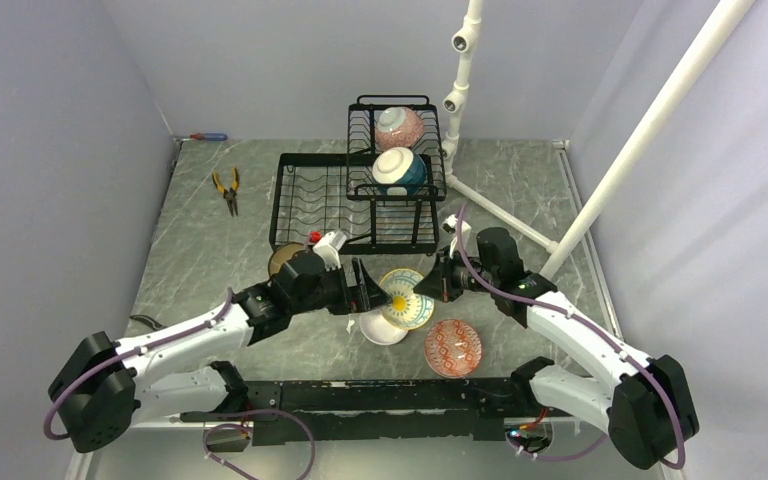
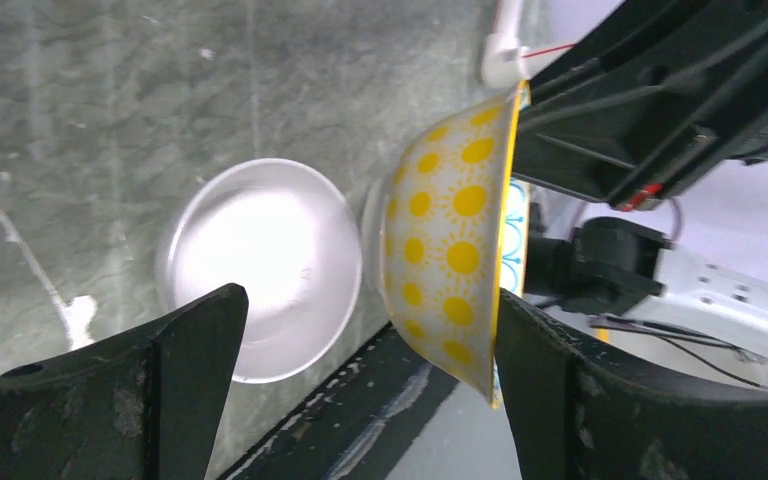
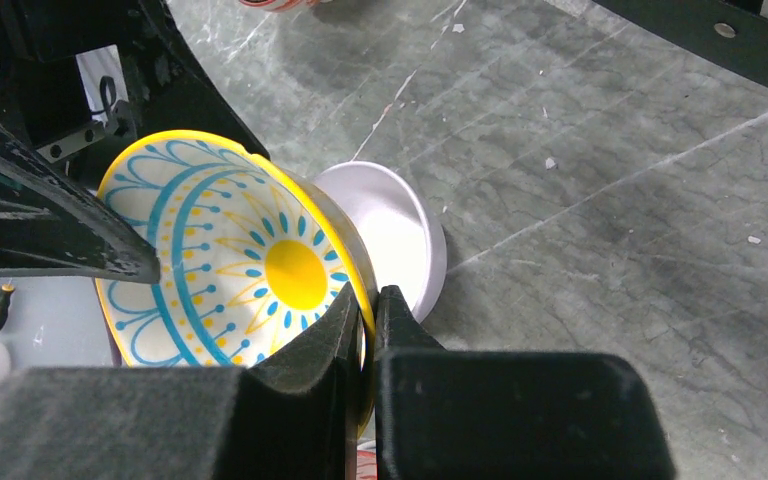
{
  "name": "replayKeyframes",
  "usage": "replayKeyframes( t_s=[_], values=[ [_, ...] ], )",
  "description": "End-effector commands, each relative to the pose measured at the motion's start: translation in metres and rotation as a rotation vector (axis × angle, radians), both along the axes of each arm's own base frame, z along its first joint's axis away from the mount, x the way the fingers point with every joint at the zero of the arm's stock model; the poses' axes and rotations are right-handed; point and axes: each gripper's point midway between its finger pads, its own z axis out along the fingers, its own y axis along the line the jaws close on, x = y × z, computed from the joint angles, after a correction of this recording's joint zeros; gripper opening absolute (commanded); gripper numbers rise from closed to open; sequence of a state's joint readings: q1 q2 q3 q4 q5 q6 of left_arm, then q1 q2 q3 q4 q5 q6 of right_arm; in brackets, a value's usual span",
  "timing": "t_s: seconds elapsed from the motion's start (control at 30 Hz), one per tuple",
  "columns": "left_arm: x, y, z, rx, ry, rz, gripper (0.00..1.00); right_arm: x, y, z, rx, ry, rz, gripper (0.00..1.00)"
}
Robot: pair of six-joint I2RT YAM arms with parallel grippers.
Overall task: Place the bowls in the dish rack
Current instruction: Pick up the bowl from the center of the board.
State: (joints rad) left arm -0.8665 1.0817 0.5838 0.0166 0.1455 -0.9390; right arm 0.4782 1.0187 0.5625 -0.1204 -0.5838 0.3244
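A yellow bowl (image 1: 406,298) with sun dots outside and blue lines inside stands on edge above the table. My right gripper (image 3: 370,300) is shut on its rim, also seen from above (image 1: 430,286). My left gripper (image 2: 368,300) is open and straddles the same yellow bowl (image 2: 450,230), whose rim is close against one finger while the other finger is well apart. A white bowl (image 2: 260,265) lies on the table beneath. The black dish rack (image 1: 310,200) holds a pink bowl (image 1: 398,127) and a teal-and-white bowl (image 1: 400,170) in its raised tier.
A red-patterned bowl (image 1: 452,347) sits near the front edge. A brown bowl (image 1: 285,258) lies by the rack's front left corner. Orange-handled pliers (image 1: 227,188) lie left of the rack. A white pipe stand (image 1: 465,75) rises behind and to the right.
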Motion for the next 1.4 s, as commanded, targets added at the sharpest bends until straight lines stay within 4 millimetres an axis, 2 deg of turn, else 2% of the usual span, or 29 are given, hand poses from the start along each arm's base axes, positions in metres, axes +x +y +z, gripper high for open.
replayKeyframes(
  t_s=[0.0,0.17,0.37,0.5,0.77,0.87,1.07,1.27,1.37],
  values=[
    [-0.007,-0.017,0.047,-0.239,-0.036,-0.101,0.94,0.013,0.009,0.047,0.082,-0.13,0.012,0.0],
    [-0.009,-0.026,0.042,-0.247,-0.007,-0.143,0.94,0.012,0.012,0.054,0.1,-0.133,0.027,0.0],
    [-0.008,-0.048,0.044,-0.295,0.011,-0.228,0.94,0.011,0.011,0.059,0.102,-0.14,0.026,0.0],
    [-0.007,-0.061,0.046,-0.312,0.029,-0.285,0.84,0.012,0.011,0.058,0.098,-0.14,0.022,0.0],
    [-0.005,-0.06,0.047,-0.318,0.031,-0.263,0.84,0.013,0.01,0.055,0.087,-0.137,0.015,0.0],
    [-0.006,-0.056,0.046,-0.303,0.035,-0.248,0.8,0.015,0.01,0.054,0.083,-0.136,0.014,0.0],
    [-0.006,-0.054,0.046,-0.303,0.039,-0.236,0.69,0.016,0.011,0.057,0.084,-0.141,0.017,0.0],
    [-0.007,-0.059,0.046,-0.325,0.043,-0.259,0.49,0.017,0.01,0.058,0.083,-0.146,0.014,0.0],
    [-0.007,-0.06,0.049,-0.331,0.036,-0.265,0.36,0.017,0.01,0.058,0.082,-0.145,0.014,0.0]
  ],
)
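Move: The sun bowl, its rim already pinched in my right hand, has its middle about 7 cm right of my open left hand and some 3 cm lower, with no lead or lag forward; from my right hand it is 4 cm left, 2 cm back, 2 cm down. From my left hand, the white bowl sits about 3 cm right, 1 cm back, 12 cm below. The red bowl lies roughly 6 cm right of my right hand, 8 cm back and 11 cm below. I slide my open left hand about 5 cm to the right onto the sun bowl, rising some 2 cm overall with a small dip on the way, rolling its left side down and turning clockwise, about 20 degrees in all. Then I close its fingers roughly a third, one against the foot, the other against the rim. My right hand keeps its rim pinch and lifts about 2.5 cm. ##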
